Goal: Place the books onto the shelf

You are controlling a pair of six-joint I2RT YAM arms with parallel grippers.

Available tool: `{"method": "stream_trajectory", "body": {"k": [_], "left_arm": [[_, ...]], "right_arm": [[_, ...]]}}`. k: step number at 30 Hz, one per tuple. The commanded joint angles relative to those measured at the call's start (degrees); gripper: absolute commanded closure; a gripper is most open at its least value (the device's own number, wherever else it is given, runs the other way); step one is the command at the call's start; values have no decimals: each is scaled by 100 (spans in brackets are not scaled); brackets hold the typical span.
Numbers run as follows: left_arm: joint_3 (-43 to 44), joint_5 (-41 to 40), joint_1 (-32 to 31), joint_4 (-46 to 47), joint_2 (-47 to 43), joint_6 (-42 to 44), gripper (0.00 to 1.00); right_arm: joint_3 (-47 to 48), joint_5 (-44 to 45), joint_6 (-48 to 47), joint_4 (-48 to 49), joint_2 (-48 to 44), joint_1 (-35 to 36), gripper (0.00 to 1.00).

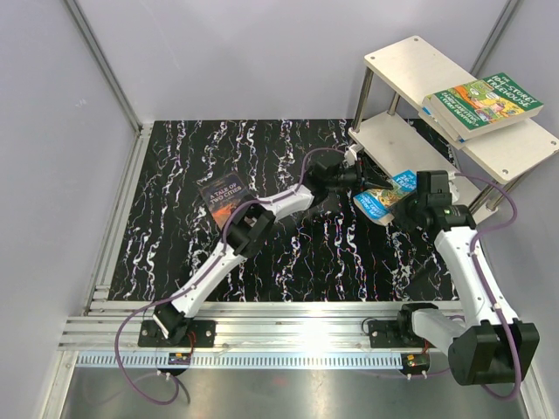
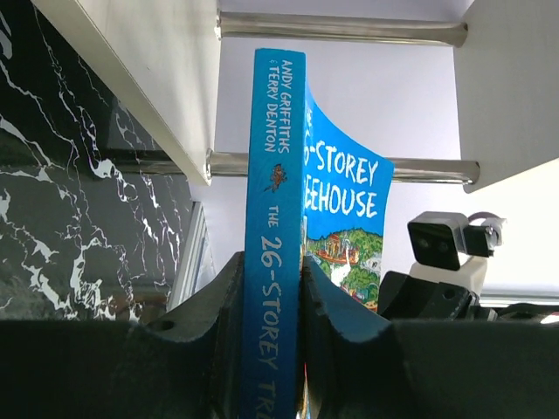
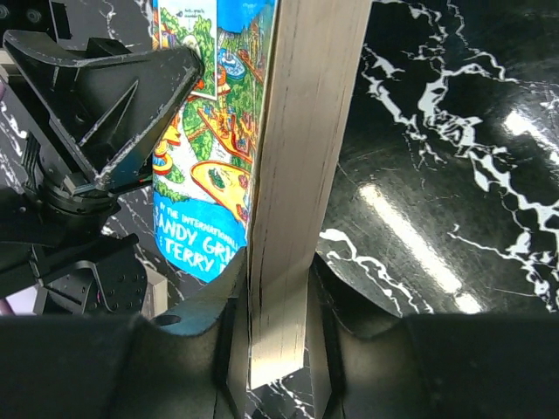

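A blue "26-Storey Treehouse" book [image 1: 382, 202] hangs just above the table in front of the shelf's lower board [image 1: 389, 140]. My left gripper [image 2: 272, 271] is shut on its spine [image 2: 275, 157], and the same gripper [image 1: 367, 182] reaches in from the left. From the right, my right gripper [image 3: 278, 279] is shut on the book's page edge [image 3: 301, 131], seen from above as [image 1: 410, 199]. A green Treehouse book [image 1: 489, 103] tops a small stack on the shelf's upper board [image 1: 410, 65]. The dark "A Tale of Two Cities" [image 1: 229, 199] lies flat on the table at left.
The shelf's metal posts [image 2: 341, 28] run close ahead of the held book. The black marbled table [image 1: 288, 262] is bounded by grey walls on three sides and an aluminium rail [image 1: 262, 336] at the near edge.
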Motion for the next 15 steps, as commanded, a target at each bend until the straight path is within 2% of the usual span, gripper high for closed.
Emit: {"method": "stream_trajectory", "body": {"k": [1, 3, 5, 6, 7, 8, 11, 12, 13, 15], "left_arm": [[438, -1000, -27, 274, -153, -115, 100], [307, -1001, -27, 238, -320, -53, 100], [175, -922, -27, 256, -434, 0, 97], [-26, -887, -27, 360, -548, 18, 91], [-141, -791, -9, 370, -645, 70, 65], [-290, -738, 17, 388, -724, 97, 56], [-1281, -693, 148, 773, -1155, -157, 39], [-1580, -728, 184, 1357, -1278, -323, 36], [-2088, -772, 228, 1590, -1462, -569, 34], [-2452, -746, 342, 1854, -1682, -624, 28]], "right_arm": [[-175, -424, -204, -334, -262, 93, 81], [-308, -513, -169, -281, -386, 102, 100], [-388, -427, -178, -315, -579, 93, 100], [-388, -295, -178, -385, -632, 93, 100], [-353, 80, -143, -569, -719, 93, 100], [-318, 206, -151, -640, -738, 75, 100], [-274, 426, -256, -667, -738, 14, 100], [-291, 444, -292, -572, -738, -30, 100], [-309, 479, -370, -501, -773, -65, 100], [-361, 532, -476, -282, -799, -266, 100]]}}
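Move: The 26-Storey book is pinched between both my hands; from my left hand its middle lies about 4 cm back, 1 cm right and slightly below, and my right gripper some 11 cm back and 5 cm right. From my right hand the middle of the shelf's lower board is around 16 cm ahead, 6 cm right and 10 cm below, while the books on the upper board sit about 16 cm ahead, 11 cm right and 16 cm up. I open my left fingers wide to let go of the spine side of the book, then draw that hand off about 3 cm to the left from its rightmost point, dipping about 2 cm. My right hand keeps its pinch on the page edge and carries the book back about 4 cm, sinking about 1 cm late on, slowly at first and faster as the left lets go. ##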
